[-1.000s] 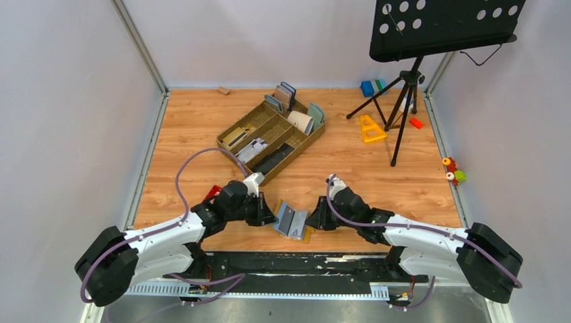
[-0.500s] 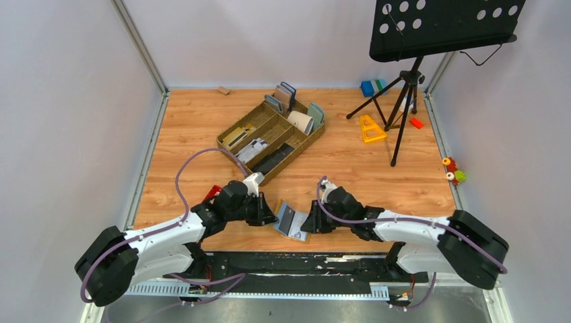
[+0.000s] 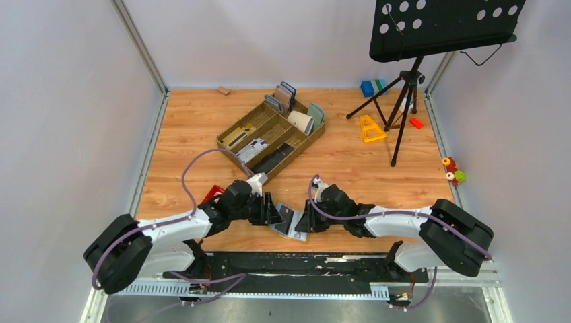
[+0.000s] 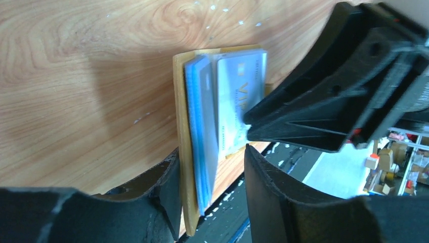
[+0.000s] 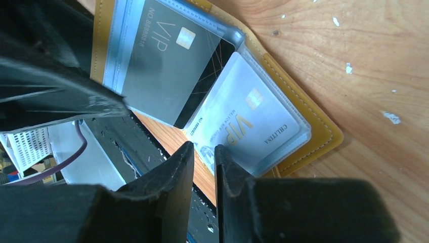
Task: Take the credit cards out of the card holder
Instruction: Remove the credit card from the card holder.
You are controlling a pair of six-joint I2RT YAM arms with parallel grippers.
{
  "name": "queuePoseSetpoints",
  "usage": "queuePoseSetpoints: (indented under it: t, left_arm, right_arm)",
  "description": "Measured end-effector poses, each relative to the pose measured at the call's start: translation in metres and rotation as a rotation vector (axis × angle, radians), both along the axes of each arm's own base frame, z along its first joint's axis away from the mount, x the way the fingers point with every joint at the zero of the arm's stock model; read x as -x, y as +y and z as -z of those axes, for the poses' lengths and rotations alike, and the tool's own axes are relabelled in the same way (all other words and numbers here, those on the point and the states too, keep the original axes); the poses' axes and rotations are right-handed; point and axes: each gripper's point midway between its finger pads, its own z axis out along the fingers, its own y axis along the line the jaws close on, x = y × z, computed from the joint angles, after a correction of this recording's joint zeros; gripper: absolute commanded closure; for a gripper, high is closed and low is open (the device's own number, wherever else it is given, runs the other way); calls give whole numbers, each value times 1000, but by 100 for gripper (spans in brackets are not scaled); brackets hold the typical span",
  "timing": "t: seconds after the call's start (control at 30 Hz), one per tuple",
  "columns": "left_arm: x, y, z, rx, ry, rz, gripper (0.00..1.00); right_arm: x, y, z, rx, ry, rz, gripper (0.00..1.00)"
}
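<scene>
The mustard-yellow card holder (image 3: pixel 288 223) lies open at the table's near edge between both grippers. In the left wrist view its raised flap (image 4: pixel 179 126) with blue sleeves stands between the fingers of my open left gripper (image 4: pixel 211 152), against the left finger and clear of the right one. The right wrist view shows two credit cards in the sleeves: a dark grey one (image 5: pixel 167 66) and a pale one (image 5: pixel 248 121). My right gripper (image 5: pixel 203 147) has its jaws a narrow gap apart. Its tips are at the pale card's protruding corner, and nothing is pinched. From above, the left gripper (image 3: pixel 275 217) and right gripper (image 3: pixel 304 221) nearly touch.
A wooden organiser tray (image 3: pixel 232 128) with upright wallets stands behind the arms. A small red basket (image 3: pixel 213 194) sits beside the left arm. A music stand tripod (image 3: pixel 404 101), a yellow triangle (image 3: pixel 372 129) and small toys (image 3: pixel 454 171) are at the right. The black rail (image 3: pixel 303 259) runs just below the wallet.
My left gripper's jaws have opened and are now around the wallet flap. The right gripper has slid left, up to the wallet's cards. The wallet has shifted a little to the left.
</scene>
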Motion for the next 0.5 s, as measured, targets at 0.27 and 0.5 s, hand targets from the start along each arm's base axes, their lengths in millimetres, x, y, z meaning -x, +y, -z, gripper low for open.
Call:
queuePoseSetpoints:
  t: [0.27,0.5]
  left_arm:
    - [1,-8,26,-27,71,29,100]
    - [-5,-9,2,36,12,8,100]
  right_arm:
    - [-3,-8,-13,0,-38,23,36]
    - [-16,-33,-39,4,-138,113,0]
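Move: My left fingers stand open astride the left side of the card holder. The holder's middle is roughly 4 cm to their right and 4 cm below, and the dark card only about 2 cm right, 1 cm ahead and 3 cm down. The tray sits some 27 cm ahead, 2 cm left. From my right hand, the white card is about 1 cm ahead, 1 cm left and 1 cm below, and the holder's middle 1 cm ahead and 3 cm left. I dip my left hand about 3 cm down over the holder's left side, shut the fingers on it, leather and sleeves together, then rise by nearly as much with the pinch kept. Meanwhile my right hand comes away from the white card, up some 4 cm and 3 cm to the right, a little forward, spreading its fingers nearly fully and tilting them up by about 10 degrees. ##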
